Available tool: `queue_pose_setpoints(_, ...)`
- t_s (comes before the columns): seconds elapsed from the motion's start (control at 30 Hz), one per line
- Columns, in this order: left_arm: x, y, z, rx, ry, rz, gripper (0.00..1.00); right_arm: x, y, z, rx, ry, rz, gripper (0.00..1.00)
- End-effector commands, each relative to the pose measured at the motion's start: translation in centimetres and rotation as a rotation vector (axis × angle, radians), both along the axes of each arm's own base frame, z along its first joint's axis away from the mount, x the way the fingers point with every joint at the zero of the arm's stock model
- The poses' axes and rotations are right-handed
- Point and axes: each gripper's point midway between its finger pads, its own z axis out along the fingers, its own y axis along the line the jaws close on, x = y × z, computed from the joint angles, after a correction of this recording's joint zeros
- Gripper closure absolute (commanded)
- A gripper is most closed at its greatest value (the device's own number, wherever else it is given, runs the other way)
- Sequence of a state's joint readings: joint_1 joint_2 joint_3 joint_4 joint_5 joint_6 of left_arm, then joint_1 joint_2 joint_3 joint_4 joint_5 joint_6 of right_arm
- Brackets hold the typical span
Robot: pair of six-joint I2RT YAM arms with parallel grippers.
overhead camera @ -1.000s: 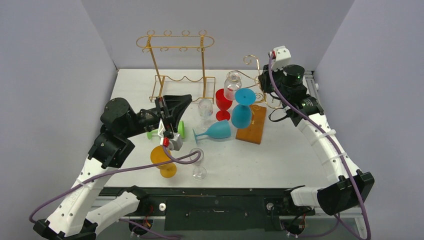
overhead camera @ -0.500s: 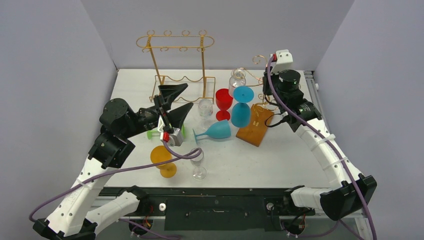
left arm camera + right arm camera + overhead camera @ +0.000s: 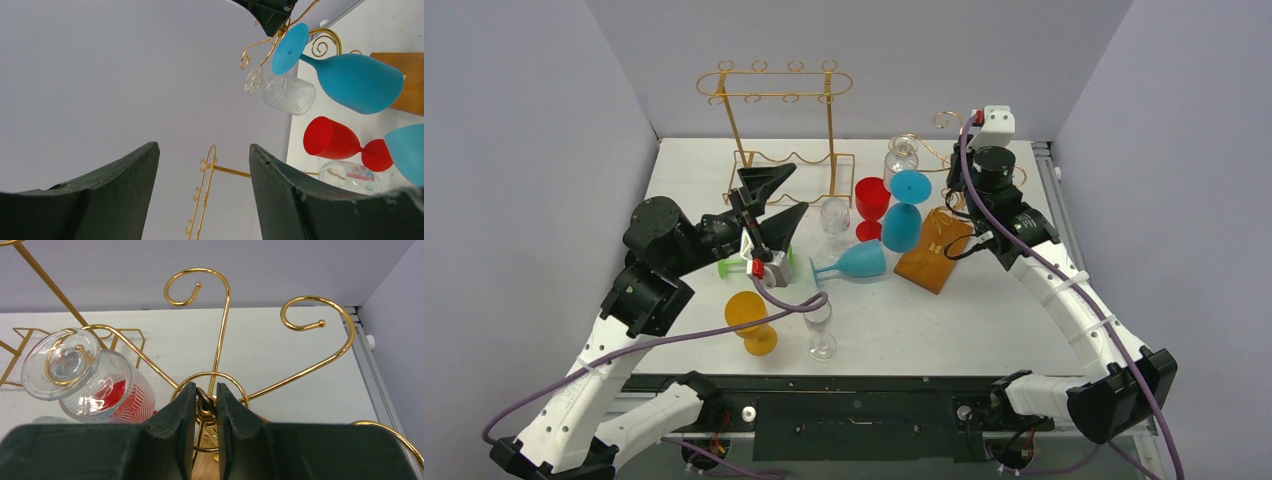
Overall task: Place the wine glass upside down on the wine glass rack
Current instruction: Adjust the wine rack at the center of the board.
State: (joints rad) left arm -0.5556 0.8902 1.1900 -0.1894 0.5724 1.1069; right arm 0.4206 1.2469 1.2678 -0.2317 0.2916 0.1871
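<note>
The wine glass rack [image 3: 932, 258] is gold wire on a wooden base, at the right of the table. My right gripper [image 3: 956, 190] is shut on the ring at the top of its centre post [image 3: 204, 404]. A clear wine glass [image 3: 90, 375] and a blue one [image 3: 907, 215] hang upside down from its arms. My left gripper [image 3: 796, 190] is open with nothing between its fingers [image 3: 120, 195], raised over the table's left middle. A green glass [image 3: 726, 268] lies on the table under that arm. Another blue glass [image 3: 859, 262] lies on its side beside the base.
A tall gold rack [image 3: 774, 85] stands at the back. A red glass [image 3: 871, 205] and a clear glass [image 3: 835, 215] stand mid-table. An orange glass [image 3: 749, 318] and a clear one [image 3: 820, 330] stand near the front edge.
My left gripper has gone from shut to open. My right gripper has turned the rack a little, and the wooden base has turned with it.
</note>
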Motion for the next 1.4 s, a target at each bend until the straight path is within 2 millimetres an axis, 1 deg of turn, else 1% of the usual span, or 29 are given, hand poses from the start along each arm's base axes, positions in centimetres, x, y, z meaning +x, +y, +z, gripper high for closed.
queue_pose_setpoints(0.0, -0.4, 0.6, 1.7, -0.04, -0.037, 0.02, 0.37, -0.8, -2.5, -0.3, 0.046, -0.014, -0.142, 1.0)
queue_pose_setpoints(0.07, -0.2, 0.7, 1.5, -0.037, -0.037, 0.03, 0.37, -1.0, -3.1, -0.4, 0.052, -0.022, -0.174, 1.0)
queue_pose_setpoints(0.23, 0.2, 0.9, 1.5, -0.047, -0.03, 0.055, 0.37, -1.3, -3.9, -0.6, 0.064, -0.02, -0.229, 1.0)
queue_pose_setpoints(0.37, 0.5, 1.2, 1.5, -0.058, -0.022, 0.08, 0.35, -1.2, -3.5, -1.2, 0.085, -0.016, -0.224, 1.0)
queue_pose_setpoints(0.53, 0.9, 1.5, 1.0, -0.058, -0.003, 0.106, 0.29, -1.0, -2.5, -1.5, 0.092, -0.005, -0.199, 1.0)
queue_pose_setpoints(0.6, 0.9, 1.6, 0.8, -0.058, 0.003, 0.111, 0.22, -1.0, -2.4, -1.4, 0.098, -0.006, -0.198, 1.0)
queue_pose_setpoints(0.63, 1.0, 1.7, 0.6, -0.057, 0.009, 0.116, 0.19, -1.0, -2.3, -1.3, 0.102, -0.009, -0.195, 0.97)
queue_pose_setpoints(0.7, 1.2, 1.9, 0.5, -0.068, 0.03, 0.135, 0.13, -1.2, -2.3, -0.8, 0.112, -0.019, -0.186, 0.84)
queue_pose_setpoints(0.73, 1.4, 2.0, 0.6, -0.081, 0.045, 0.146, 0.11, -1.4, -2.2, -0.4, 0.117, -0.027, -0.178, 0.8)
queue_pose_setpoints(0.83, 2.1, 2.6, 0.6, -0.153, 0.16, 0.193, 0.03, -2.0, -1.9, 1.0, 0.132, -0.05, -0.145, 0.64)
queue_pose_setpoints(0.93, 3.0, 2.9, -0.4, -0.2, 0.308, 0.249, 0.04, -2.6, -1.3, 2.5, 0.141, -0.065, -0.098, 0.51)
queue_pose_setpoints(1.0, 3.4, 3.2, -1.6, -0.209, 0.403, 0.287, 0.04, -3.0, -0.9, 3.4, 0.143, -0.072, -0.065, 0.44)
queue_pose_setpoints(1.03, 3.7, 3.3, -2.3, -0.215, 0.446, 0.308, 0.04, -3.3, -0.8, 3.9, 0.141, -0.072, -0.055, 0.38)
queue_pose_setpoints(1.1, 4.1, 3.7, -3.1, -0.245, 0.523, 0.353, 0.04, -4.0, -0.8, 4.9, 0.139, -0.077, -0.042, 0.3)
queue_pose_setpoints(1.2, 4.9, 4.6, -4.3, -0.298, 0.637, 0.448, 0.04, -5.4, -1.0, 6.8, 0.15, -0.105, -0.023, 0.27)
queue_pose_setpoints(1.27, 5.4, 5.4, -4.7, -0.335, 0.7, 0.515, 0.04, -6.9, -0.9, 8.3, 0.154, -0.122, 0.005, 0.27)
queue_pose_setpoints(1.3, 5.8, 5.8, -5.0, -0.357, 0.734, 0.548, 0.04, -7.8, -0.3, 9.2, 0.152, -0.13, 0.029, 0.26)
queue_pose_setpoints(1.37, 6.2, 6.4, -5.2, -0.412, 0.803, 0.59, 0.04, -9.6, 1.0, 9.8, 0.13, -0.124, 0.078, 0.26)
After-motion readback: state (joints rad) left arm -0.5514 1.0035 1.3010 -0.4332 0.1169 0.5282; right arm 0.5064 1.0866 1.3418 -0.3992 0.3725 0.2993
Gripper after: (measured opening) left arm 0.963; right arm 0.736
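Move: Between the right fingers, already pinched, is the rack's top loop; the wooden board lies about 32 cm below it, 5 cm back and 3 cm left. The clear hanging glass is some 13 cm left of the hand, 5 cm ahead and 6 cm lower, the blue hanging glass 10 cm left, 4 cm back and 9 cm lower. From the left hand, the loop lies 34 cm right, 13 ahead, 10 below; the green glass 9 left, 7 ahead, 42 below. Still pinching the top loop, the right hand nudges it about 2 cm to the right with a slight clockwise turn and pauses, then opens wide, letting go, and draws back and up, each some 5 cm. The left hand opens fully and moves forward, down and left, its fingers swinging round to the front and tipping down, some 45 degrees in all, towards the green glass. ##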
